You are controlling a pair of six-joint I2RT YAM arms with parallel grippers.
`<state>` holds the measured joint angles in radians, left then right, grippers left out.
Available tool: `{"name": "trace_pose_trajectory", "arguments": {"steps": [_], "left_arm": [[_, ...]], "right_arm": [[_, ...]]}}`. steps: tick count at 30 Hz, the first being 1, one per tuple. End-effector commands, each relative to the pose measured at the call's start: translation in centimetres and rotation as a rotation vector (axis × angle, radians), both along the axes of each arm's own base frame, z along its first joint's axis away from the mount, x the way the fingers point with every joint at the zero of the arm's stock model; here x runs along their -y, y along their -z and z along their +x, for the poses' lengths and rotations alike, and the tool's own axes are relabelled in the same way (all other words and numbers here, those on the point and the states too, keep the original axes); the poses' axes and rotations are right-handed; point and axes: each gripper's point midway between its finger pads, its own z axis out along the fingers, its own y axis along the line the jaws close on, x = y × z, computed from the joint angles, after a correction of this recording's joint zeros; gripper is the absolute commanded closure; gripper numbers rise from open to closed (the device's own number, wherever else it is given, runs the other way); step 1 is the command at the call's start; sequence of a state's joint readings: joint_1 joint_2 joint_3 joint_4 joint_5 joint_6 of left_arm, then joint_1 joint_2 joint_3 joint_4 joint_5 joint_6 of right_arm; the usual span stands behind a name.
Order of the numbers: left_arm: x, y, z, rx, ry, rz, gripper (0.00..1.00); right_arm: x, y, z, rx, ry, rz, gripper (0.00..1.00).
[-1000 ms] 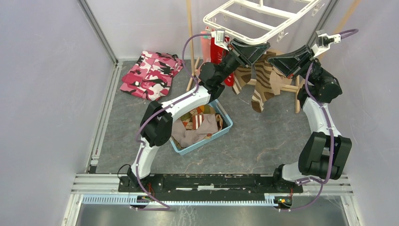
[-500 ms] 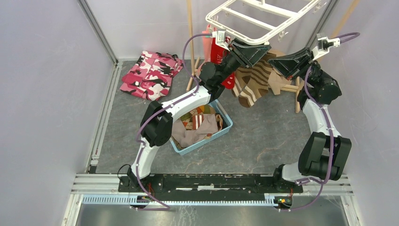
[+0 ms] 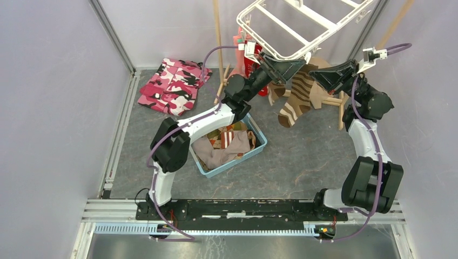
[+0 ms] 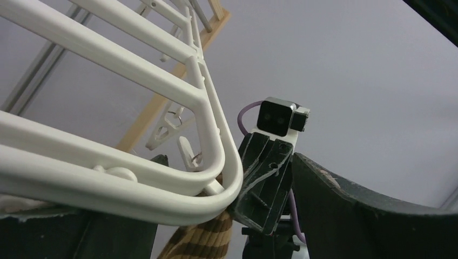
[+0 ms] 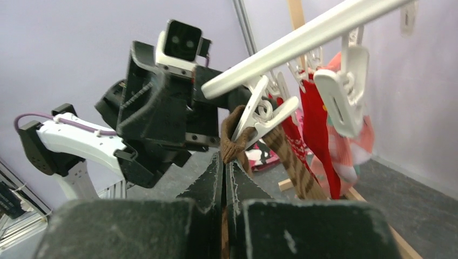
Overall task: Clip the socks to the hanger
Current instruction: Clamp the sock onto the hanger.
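Observation:
The white hanger (image 3: 258,40) hangs tilted at the top, its rounded corner (image 4: 216,178) close in the left wrist view. A brown striped sock (image 3: 297,100) dangles below that corner. One white clip peg (image 5: 264,116) bites its cuff (image 5: 232,132). My right gripper (image 5: 224,162) is shut on that sock just under the peg. My left gripper (image 3: 289,66) is open, its fingers wide on either side of the hanger corner and the sock (image 4: 200,243). A red sock (image 5: 318,118) and a salmon-pink sock (image 5: 356,145) hang from pegs further along.
A blue basket (image 3: 264,141) with more cloth sits on the floor by the left arm. A pink camouflage garment (image 3: 173,83) lies at the back left. The wooden pole stand (image 3: 219,32) rises behind the hanger, its base (image 3: 335,97) under the right gripper.
My left gripper has opened wide. The hanger has tipped up on its far side, and the brown sock has swung beneath it. The right gripper stays shut on the sock.

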<state>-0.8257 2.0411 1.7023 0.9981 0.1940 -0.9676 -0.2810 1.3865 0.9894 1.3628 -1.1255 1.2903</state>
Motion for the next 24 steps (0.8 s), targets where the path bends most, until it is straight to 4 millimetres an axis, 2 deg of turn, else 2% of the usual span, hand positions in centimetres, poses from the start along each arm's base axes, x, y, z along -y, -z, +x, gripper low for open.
{"name": "trace_pose_trajectory", "arguments": {"steps": [1, 5, 9, 11, 13, 17, 19, 24], "left_arm": [[-3.3, -4.2, -0.4, 0.074, -0.117, -0.039, 0.1], [-3.5, -3.9, -0.3, 0.063, -0.133, -0.027, 0.09], [-3.5, -3.8, -0.3, 0.057, -0.13, -0.023, 0.09], [-3.7, -3.7, -0.4, 0.054, -0.134, -0.017, 0.09], [-3.9, -3.6, -0.5, 0.051, -0.139, -0.01, 0.08], [-4.1, -3.3, -0.9, 0.046, -0.137, 0.014, 0.08], [-4.1, -3.0, -1.2, 0.041, -0.13, 0.038, 0.08], [-4.3, -1.8, -2.2, 0.043, -0.109, 0.119, 0.08]], "right_arm": [[0.5, 1.5, 0.7, -0.005, 0.078, -0.087, 1.0], [1.3, 3.5, 2.1, -0.057, 0.162, -0.157, 0.95], [1.4, 3.6, 2.2, -0.061, 0.17, -0.166, 0.89], [1.5, 3.7, 2.3, -0.058, 0.172, -0.168, 0.82], [1.5, 3.7, 2.3, -0.056, 0.171, -0.168, 0.74], [1.4, 3.7, 1.9, -0.042, 0.178, -0.177, 0.44], [1.5, 3.9, 1.7, -0.034, 0.2, -0.19, 0.34], [2.6, 5.6, 1.7, -0.059, 0.328, -0.291, 0.19]]}}
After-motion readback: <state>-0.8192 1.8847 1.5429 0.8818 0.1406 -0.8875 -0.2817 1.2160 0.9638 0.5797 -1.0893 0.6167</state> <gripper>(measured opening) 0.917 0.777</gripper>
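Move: The right hand still pinches the brown striped sock's cuff in its fingertips. The clip biting that cuff is about 4 cm ahead, 2 cm to its left and 4 cm above; the hanger's near corner is right over the clip, some 8 cm up from the hand. The red socks hang roughly 16 cm left, 9 cm ahead and 8 cm lower. From the left hand, already open, the clip is about 2 cm ahead and 3 cm right, level. Downwards about 5 cm and a little forward goes the right hand, tugging off below the clip and turning some 10 degrees clockwise while its fingers spread wide and let go of the sock cuff. The left hand, fingers still wide open, backs off to the left by about 2.5 cm, away from the clip, first rising slightly and then sinking. ##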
